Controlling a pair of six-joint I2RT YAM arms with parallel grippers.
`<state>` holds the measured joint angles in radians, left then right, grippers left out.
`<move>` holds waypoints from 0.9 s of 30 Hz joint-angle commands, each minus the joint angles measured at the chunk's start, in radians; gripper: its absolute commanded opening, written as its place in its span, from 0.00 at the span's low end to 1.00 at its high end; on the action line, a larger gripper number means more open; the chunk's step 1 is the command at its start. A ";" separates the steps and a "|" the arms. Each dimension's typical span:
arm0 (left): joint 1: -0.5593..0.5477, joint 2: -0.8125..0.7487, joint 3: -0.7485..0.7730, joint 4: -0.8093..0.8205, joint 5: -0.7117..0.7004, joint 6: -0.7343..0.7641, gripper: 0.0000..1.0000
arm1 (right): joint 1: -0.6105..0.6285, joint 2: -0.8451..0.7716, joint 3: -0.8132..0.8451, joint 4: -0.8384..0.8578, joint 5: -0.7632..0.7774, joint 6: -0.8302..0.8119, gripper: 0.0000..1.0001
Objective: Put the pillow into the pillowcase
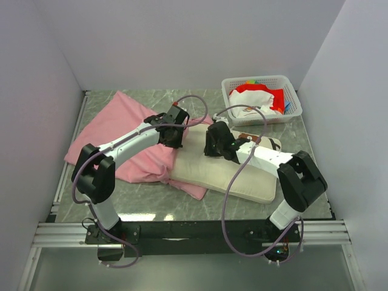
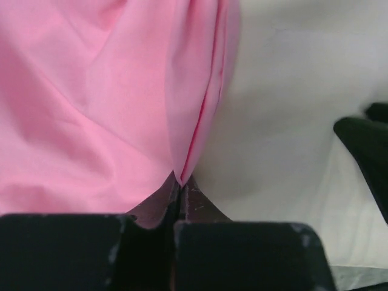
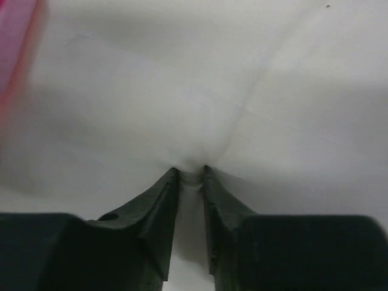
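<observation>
The pink pillowcase (image 1: pixel 124 130) lies wrinkled on the left of the table, and its right edge overlaps the cream pillow (image 1: pixel 242 179), which lies flat in the middle. My left gripper (image 1: pixel 171 136) is at that edge, shut on a thin fold of the pillowcase (image 2: pixel 109 91), with the left gripper (image 2: pixel 180 180) tips meeting at the fold. The pillow (image 2: pixel 291 91) lies just beside it. My right gripper (image 1: pixel 212 147) presses down on the pillow's upper face. In the right wrist view the right gripper (image 3: pixel 189 173) pinches a small ridge of the pillow (image 3: pixel 182 79). The bear print is partly hidden.
A white plastic basket (image 1: pixel 290 82) holding red and white cloth stands at the back right. Grey walls close in the table on three sides. The right arm's black fingers (image 2: pixel 364 142) show at the right edge of the left wrist view.
</observation>
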<state>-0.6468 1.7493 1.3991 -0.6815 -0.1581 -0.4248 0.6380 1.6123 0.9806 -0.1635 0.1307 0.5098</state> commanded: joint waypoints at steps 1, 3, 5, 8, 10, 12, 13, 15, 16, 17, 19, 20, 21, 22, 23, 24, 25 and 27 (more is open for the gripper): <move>-0.020 -0.049 0.034 0.053 0.104 -0.011 0.01 | 0.011 0.028 -0.005 0.042 -0.075 0.030 0.08; -0.027 -0.063 0.029 0.066 0.149 -0.019 0.01 | 0.022 -0.015 0.010 0.033 -0.083 0.042 0.00; -0.037 -0.088 0.026 0.088 0.192 -0.032 0.01 | 0.055 -0.052 0.033 0.009 -0.094 0.048 0.00; -0.048 -0.108 0.046 0.097 0.247 -0.055 0.01 | 0.097 -0.110 0.108 -0.045 -0.062 0.067 0.00; -0.051 -0.123 0.063 0.103 0.287 -0.075 0.01 | 0.133 -0.140 0.151 -0.068 -0.034 0.082 0.00; -0.063 -0.135 0.092 0.103 0.307 -0.083 0.01 | 0.140 -0.144 0.165 -0.071 -0.006 0.094 0.00; -0.066 -0.142 0.100 0.102 0.308 -0.091 0.01 | 0.137 -0.140 0.161 -0.073 -0.005 0.098 0.00; -0.065 -0.154 0.113 0.102 0.312 -0.091 0.02 | 0.124 -0.112 0.141 -0.074 0.023 0.093 0.00; -0.065 -0.152 0.113 0.102 0.295 -0.088 0.04 | 0.117 -0.108 0.124 -0.048 0.023 0.095 0.00; -0.063 -0.148 0.116 0.096 0.293 -0.085 0.05 | 0.108 -0.101 0.086 -0.032 0.018 0.096 0.00; -0.060 -0.129 0.117 0.086 0.298 -0.083 0.07 | 0.080 -0.089 0.046 0.025 -0.009 0.104 0.00; -0.060 -0.123 0.107 0.088 0.302 -0.083 0.11 | 0.075 -0.086 0.017 0.039 -0.017 0.105 0.00; -0.060 -0.119 0.100 0.092 0.299 -0.081 0.13 | 0.069 -0.077 0.006 0.051 -0.028 0.102 0.00; -0.056 -0.117 0.087 0.100 0.286 -0.080 0.14 | 0.066 -0.071 0.001 0.059 -0.029 0.099 0.00; -0.051 -0.117 0.081 0.103 0.284 -0.078 0.17 | 0.066 -0.066 -0.002 0.061 -0.029 0.096 0.00; -0.047 -0.116 0.078 0.103 0.285 -0.074 0.20 | 0.065 -0.058 -0.003 0.061 -0.031 0.093 0.00; -0.036 -0.117 0.075 0.103 0.288 -0.072 0.22 | 0.065 -0.057 -0.005 0.068 -0.032 0.091 0.00; -0.033 -0.131 0.077 0.091 0.269 -0.063 0.32 | 0.060 -0.052 -0.003 0.067 -0.039 0.090 0.00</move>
<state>-0.6903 1.6463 1.4757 -0.6102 0.1017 -0.4938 0.7021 1.5600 0.9718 -0.1619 0.1032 0.6022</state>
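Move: The pillow's middle lies some 17 cm to the right of the left gripper, 5 cm nearer and about 5 cm below. The right gripper is 11 cm to the left one's right and 3 cm back; the pillowcase's spread-out body lies about 17 cm left, 3 cm ahead. From the right gripper, the pillow's middle is 6 cm right, 3 cm back and 3 cm below, and the basket some 19 cm right, 21 cm ahead. Bring the left gripper, still pinching the pillowcase hem, about 8 cm up and 7 cm right over the pillow towards the right gripper, tilting its fingertips some 20 degrees to the right, then begin opening its fingers. Shut the right gripper on the pillow's top cloth, haul it up and left, then lower it most of the way back, keeping the pinch. ##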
